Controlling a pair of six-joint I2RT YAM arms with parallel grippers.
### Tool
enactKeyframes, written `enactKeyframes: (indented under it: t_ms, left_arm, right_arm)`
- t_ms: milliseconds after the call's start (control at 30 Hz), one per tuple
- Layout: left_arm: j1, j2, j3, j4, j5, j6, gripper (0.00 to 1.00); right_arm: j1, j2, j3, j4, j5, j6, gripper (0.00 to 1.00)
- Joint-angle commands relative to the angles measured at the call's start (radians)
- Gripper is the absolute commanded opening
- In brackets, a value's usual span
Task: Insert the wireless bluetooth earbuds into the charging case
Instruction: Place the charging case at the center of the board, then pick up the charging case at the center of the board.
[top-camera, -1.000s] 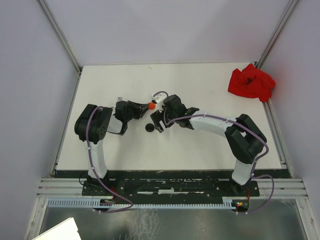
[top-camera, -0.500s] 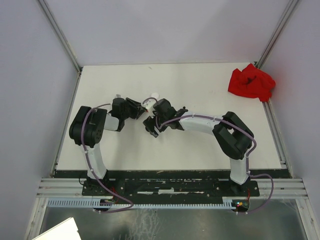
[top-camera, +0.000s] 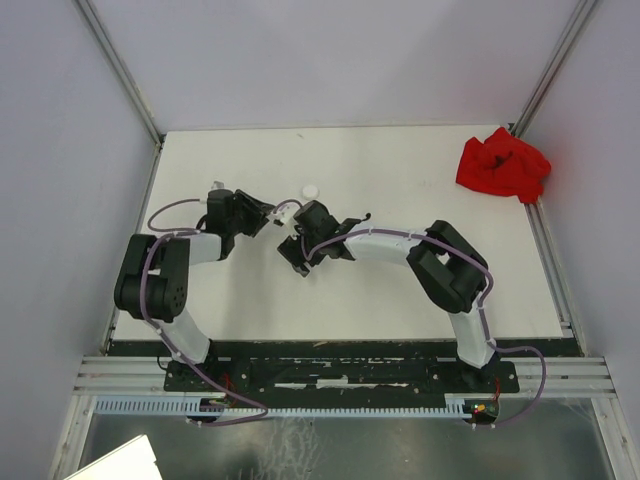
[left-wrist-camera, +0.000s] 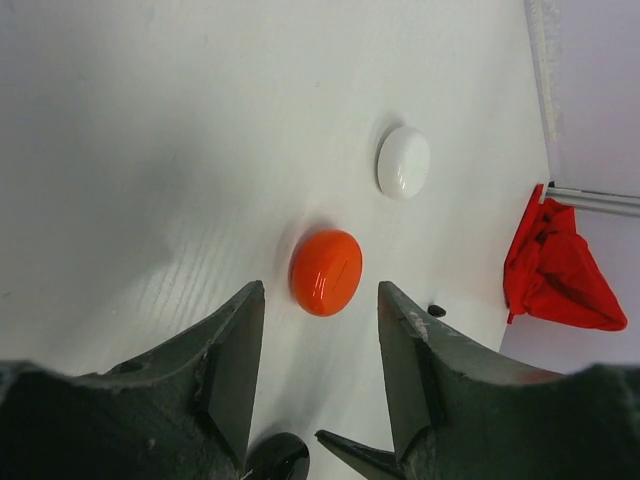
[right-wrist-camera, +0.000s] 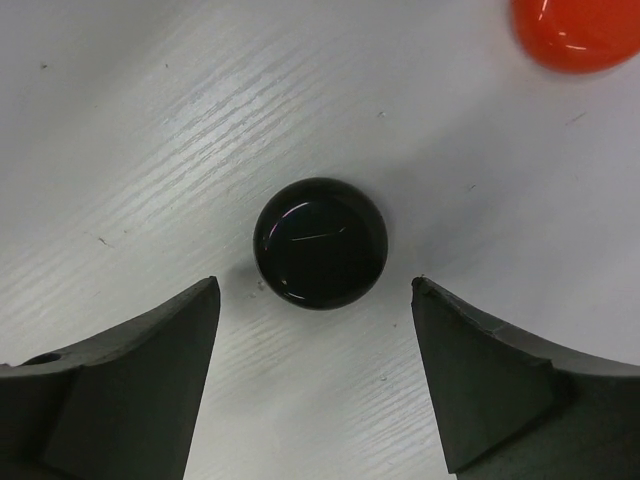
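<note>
Three shut round charging cases lie on the white table. The orange case rests just beyond the fingertips of my left gripper, which is open and holds nothing. The black case lies just ahead of my right gripper, whose jaws stand wide apart on either side of it without touching. The white case sits farther back. One tiny black earbud lies on the table to the right of the orange case. From above, the left gripper and right gripper are close together mid-table.
A crumpled red cloth lies at the back right corner by the metal frame rail. The right gripper's fingertip pokes into the left wrist view beside the black case. The orange case shows at the right wrist view's top right.
The left gripper has opened and let go of the orange case, then drawn back to the left. The right gripper has moved left and lined up behind the black case.
</note>
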Motion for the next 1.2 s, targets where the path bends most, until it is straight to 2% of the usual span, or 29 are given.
enactKeyframes:
  t_ms: [0,100,167,233,333,367,533,800,967,1067,1167]
  left_arm:
    - [0.022,-0.102,-0.026,-0.042,-0.046,0.105,0.56]
    - [0.05,-0.154,-0.083,0.038,-0.01,0.093,0.56]
    - [0.07,-0.188,-0.137,0.119,0.017,0.071,0.61]
    - [0.086,-0.226,-0.189,0.214,0.045,0.051,0.72]
    - [0.103,-0.268,-0.222,0.254,0.073,0.063,0.98]
    - [0.106,-0.28,-0.223,0.251,0.077,0.077,0.99]
    - [0.116,-0.347,-0.229,0.22,0.072,0.096,0.99]
    - [0.117,-0.379,-0.221,0.173,0.077,0.105,0.99]
    - [0.117,-0.389,-0.224,0.164,0.093,0.104,0.99]
    - [0.118,-0.402,-0.23,0.165,0.097,0.106,0.97]
    - [0.117,-0.405,-0.237,0.187,0.139,0.097,0.94]
  right_arm:
    - [0.01,0.018,0.055,-0.002,0.022,-0.016,0.85]
    - [0.013,0.032,0.065,-0.008,0.026,-0.017,0.83]
    - [0.015,0.039,0.073,-0.014,0.029,-0.019,0.82]
    - [0.016,0.045,0.079,-0.017,0.034,-0.021,0.81]
    - [0.018,0.053,0.087,-0.023,0.042,-0.024,0.78]
    - [0.018,0.058,0.089,-0.025,0.045,-0.025,0.77]
    - [0.019,0.067,0.091,-0.028,0.061,-0.024,0.7]
    - [0.019,0.094,0.109,-0.03,0.068,-0.024,0.64]
    - [0.019,0.094,0.109,-0.034,0.093,-0.022,0.51]
    - [0.019,0.074,0.081,-0.009,0.103,-0.019,0.39]
    - [0.018,0.007,-0.007,0.1,0.133,-0.024,0.34]
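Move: The black charging case lies just under the right hand's open fingers, about 1 cm ahead, 1 cm to the left and some 2 cm below. The red case stands roughly 13 cm straight ahead of that hand, the white one about 20 cm ahead and 1 cm right, and a black earbud about 12 cm ahead and 13 cm right. From the left hand the black case lies about 9 cm back, 7 cm right and 5 cm below. Sinking about 1 cm, then easing just as far forward and a little left over the black case, the right hand steadily narrows its fingers until the tips pinch its two sides. Meanwhile the left hand withdraws from the red case, rising about 8 cm while drawing back and left some 4 cm each, tilting its fingers up about 15 degrees and spreading them wide. ##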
